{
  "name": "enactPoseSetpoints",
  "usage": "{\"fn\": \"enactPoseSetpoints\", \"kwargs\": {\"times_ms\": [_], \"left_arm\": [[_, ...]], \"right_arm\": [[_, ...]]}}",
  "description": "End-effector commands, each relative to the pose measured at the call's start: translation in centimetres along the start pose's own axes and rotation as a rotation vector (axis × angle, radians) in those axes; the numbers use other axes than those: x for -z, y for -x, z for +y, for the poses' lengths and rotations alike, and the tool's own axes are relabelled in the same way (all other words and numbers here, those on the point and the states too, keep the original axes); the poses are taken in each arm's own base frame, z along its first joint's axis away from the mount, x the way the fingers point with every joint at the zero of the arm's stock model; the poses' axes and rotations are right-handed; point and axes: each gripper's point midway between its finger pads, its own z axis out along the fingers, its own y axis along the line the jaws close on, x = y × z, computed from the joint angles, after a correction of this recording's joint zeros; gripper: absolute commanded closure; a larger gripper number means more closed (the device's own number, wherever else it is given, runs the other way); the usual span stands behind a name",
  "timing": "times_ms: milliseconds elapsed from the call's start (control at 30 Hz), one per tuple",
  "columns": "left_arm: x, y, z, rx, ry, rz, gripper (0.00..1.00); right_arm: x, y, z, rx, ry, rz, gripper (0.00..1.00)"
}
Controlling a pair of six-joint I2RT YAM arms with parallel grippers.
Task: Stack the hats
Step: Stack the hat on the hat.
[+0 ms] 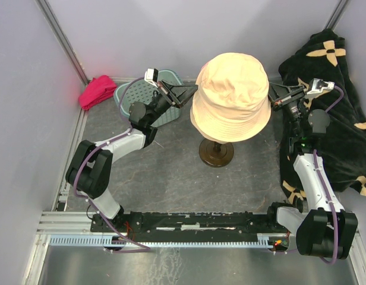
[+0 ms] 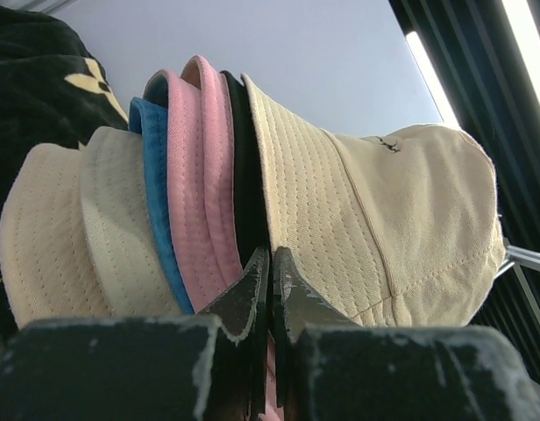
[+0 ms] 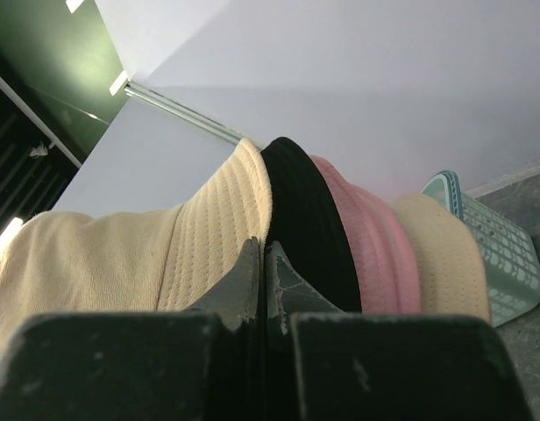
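Observation:
A stack of hats sits on a dark round stand (image 1: 216, 153) at the table's middle. From above only the cream hat (image 1: 230, 95) on top shows. The left wrist view shows the brims in order: cream hat (image 2: 384, 219), black hat (image 2: 244, 193), pink hat (image 2: 200, 175), blue hat (image 2: 152, 175) and a pale tan hat (image 2: 68, 237). My left gripper (image 1: 193, 90) (image 2: 270, 253) is shut at the cream brim's left edge, which runs into its tips. My right gripper (image 1: 271, 94) (image 3: 264, 243) is shut the same way on the right edge, beside the black hat (image 3: 305, 228).
A teal basket (image 1: 126, 92) (image 3: 507, 254) stands behind my left arm. A magenta cloth (image 1: 97, 91) lies at the back left by the wall. A large black cloth with beige flower marks (image 1: 331, 65) (image 2: 33, 70) is draped along the right side, under my right arm.

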Motion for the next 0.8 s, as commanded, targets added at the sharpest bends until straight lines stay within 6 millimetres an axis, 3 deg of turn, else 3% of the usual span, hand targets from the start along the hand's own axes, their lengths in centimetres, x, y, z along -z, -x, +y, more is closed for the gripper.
{"fn": "enactPoseSetpoints", "kwargs": {"times_ms": [0,200,333,500,667,767], "left_arm": [[11.8,-9.2,20.4,0.245,0.696,0.268,0.97],[12.0,-10.0,20.7,0.253,0.706,0.282,0.97],[11.4,-9.8,20.2,0.249,0.686,0.285,0.97],[9.8,-9.0,18.7,0.236,0.627,0.268,0.97],[9.6,-8.6,18.3,0.229,0.621,0.261,0.97],[9.4,-8.5,18.1,0.227,0.615,0.256,0.97]], "right_arm": [[3.8,-4.4,-14.0,-0.130,-0.434,0.153,0.99],[3.9,-4.9,-14.2,-0.125,-0.441,0.172,0.99],[3.5,-4.6,-12.9,-0.094,-0.415,0.171,0.99],[2.6,-3.3,-9.5,-0.014,-0.342,0.150,0.99],[1.3,-1.9,-4.9,0.099,-0.252,0.131,0.99],[0.9,-1.4,-3.4,0.116,-0.217,0.122,0.99]]}}
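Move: Both hands still pinch the brim of the cream top hat; its middle lies some 10 cm right of the left hand, about level forward and 4 cm higher. The stand's base is some 7 cm to the left hand's right, level forward and 36 cm below; the green basket is about 20 cm ahead, 18 cm left and 32 cm down. From the right hand, the hat's middle is some 10 cm left, level forward and 2 cm up. The left hand comes free of the brim and drops fast, about 24 cm straight down past the hat stack to beside the stand's post, its fingers ending shut on nothing and its wrist turned some 40 degrees, left side up and fingers lower. The right hand keeps its pinch on the brim's right side, dipping about 3 cm as the left hand drops, then easing back up a little over 1 cm while the wrist tilts slightly. ##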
